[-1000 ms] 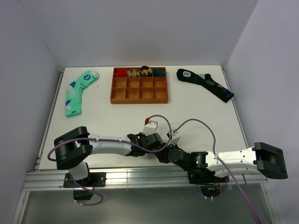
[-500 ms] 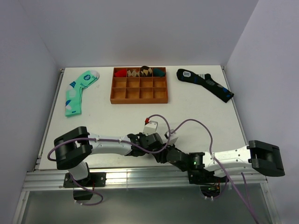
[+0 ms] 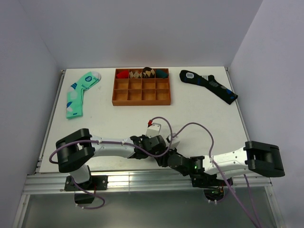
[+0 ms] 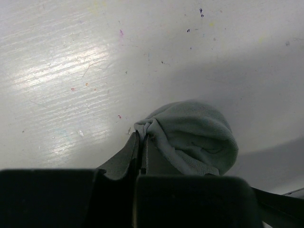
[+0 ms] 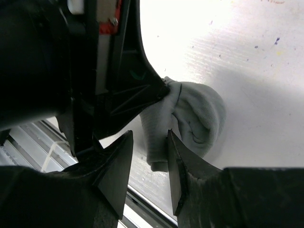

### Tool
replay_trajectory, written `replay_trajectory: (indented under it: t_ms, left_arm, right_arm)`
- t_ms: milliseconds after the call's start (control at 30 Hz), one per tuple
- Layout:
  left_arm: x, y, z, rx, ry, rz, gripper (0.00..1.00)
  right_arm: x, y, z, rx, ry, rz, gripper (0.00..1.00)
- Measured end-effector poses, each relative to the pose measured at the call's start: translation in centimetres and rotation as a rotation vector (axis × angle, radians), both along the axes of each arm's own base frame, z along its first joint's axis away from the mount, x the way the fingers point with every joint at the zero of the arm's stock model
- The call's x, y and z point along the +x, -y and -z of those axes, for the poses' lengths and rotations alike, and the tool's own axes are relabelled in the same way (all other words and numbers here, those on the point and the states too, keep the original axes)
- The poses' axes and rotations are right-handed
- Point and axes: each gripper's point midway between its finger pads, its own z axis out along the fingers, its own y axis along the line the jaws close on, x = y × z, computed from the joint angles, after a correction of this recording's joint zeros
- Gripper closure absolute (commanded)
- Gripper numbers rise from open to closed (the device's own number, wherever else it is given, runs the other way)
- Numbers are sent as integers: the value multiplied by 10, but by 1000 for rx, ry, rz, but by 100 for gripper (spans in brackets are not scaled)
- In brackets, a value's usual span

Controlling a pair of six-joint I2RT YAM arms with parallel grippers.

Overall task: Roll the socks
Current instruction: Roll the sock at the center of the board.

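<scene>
The socks [image 4: 194, 133] are a light-grey bundle, bunched into a rounded lump on the white table near its front edge. My left gripper [image 4: 141, 137] is shut on a fold at the lump's left edge. In the right wrist view the socks [image 5: 194, 118] lie just ahead of my right gripper [image 5: 149, 134], which is open. A loose flap hangs between its fingers against the right fingertip [image 5: 173, 142]. The left gripper's black finger [image 5: 137, 90] pinches the fabric from the left. From above, both the left gripper [image 3: 159, 147] and the right gripper [image 3: 166, 154] cover the socks.
A wooden divided tray [image 3: 141, 97] stands at the back centre with rolled socks in its far row. A mint-green patterned sock [image 3: 78, 95] lies back left, a long navy sock [image 3: 209, 85] back right. The table's front edge [image 5: 156, 209] runs right under my right gripper.
The right arm's elbow and forearm have swung left, bringing the right gripper closer to the left one. The left arm has kept its place and its grip.
</scene>
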Motion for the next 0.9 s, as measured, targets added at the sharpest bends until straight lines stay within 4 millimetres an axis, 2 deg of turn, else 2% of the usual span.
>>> replay_trajectory:
  t_ms: [333,533,667,900]
  left_arm:
    - [0,1,0,2,-5,12,100]
    - [0,1,0,-1,-10,13,100]
    - [0,3,0,-13,-15,13,100]
    - [-5,11,0,-83,-46,-5,96]
  right_arm:
    - [-8,3,21,-71,-13,-21,62]
    - [-8,5,23,-50,-42,15,68]
    - [-10,9,19,-5,-89,57,77]
    - [-13,23,20,58,-205,131,82]
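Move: The half-rolled sock is still pinched in my left fingers. Its middle lies about 4 cm ahead of my open right hand and 1 cm to its left, some 2 cm below, with its loose edge hanging down near the right fingertips. From my left hand, that same sock sits about 3 cm to the right and 1 cm back, 1 cm lower. The board's front edge is some 5 cm straight back from my right hand, and the compartment box about 36 cm ahead and 9 cm left. With my left fingers still pinching the sock's fold, I sink my right hand about 2 cm and ease it slightly back, then close its fingers most of the way on the loose edge. As they close I draw that hand some 2 cm to the right, fingers tipping down about 10 degrees. My left hand, still at first, ends up shifting about 1 cm right too. ##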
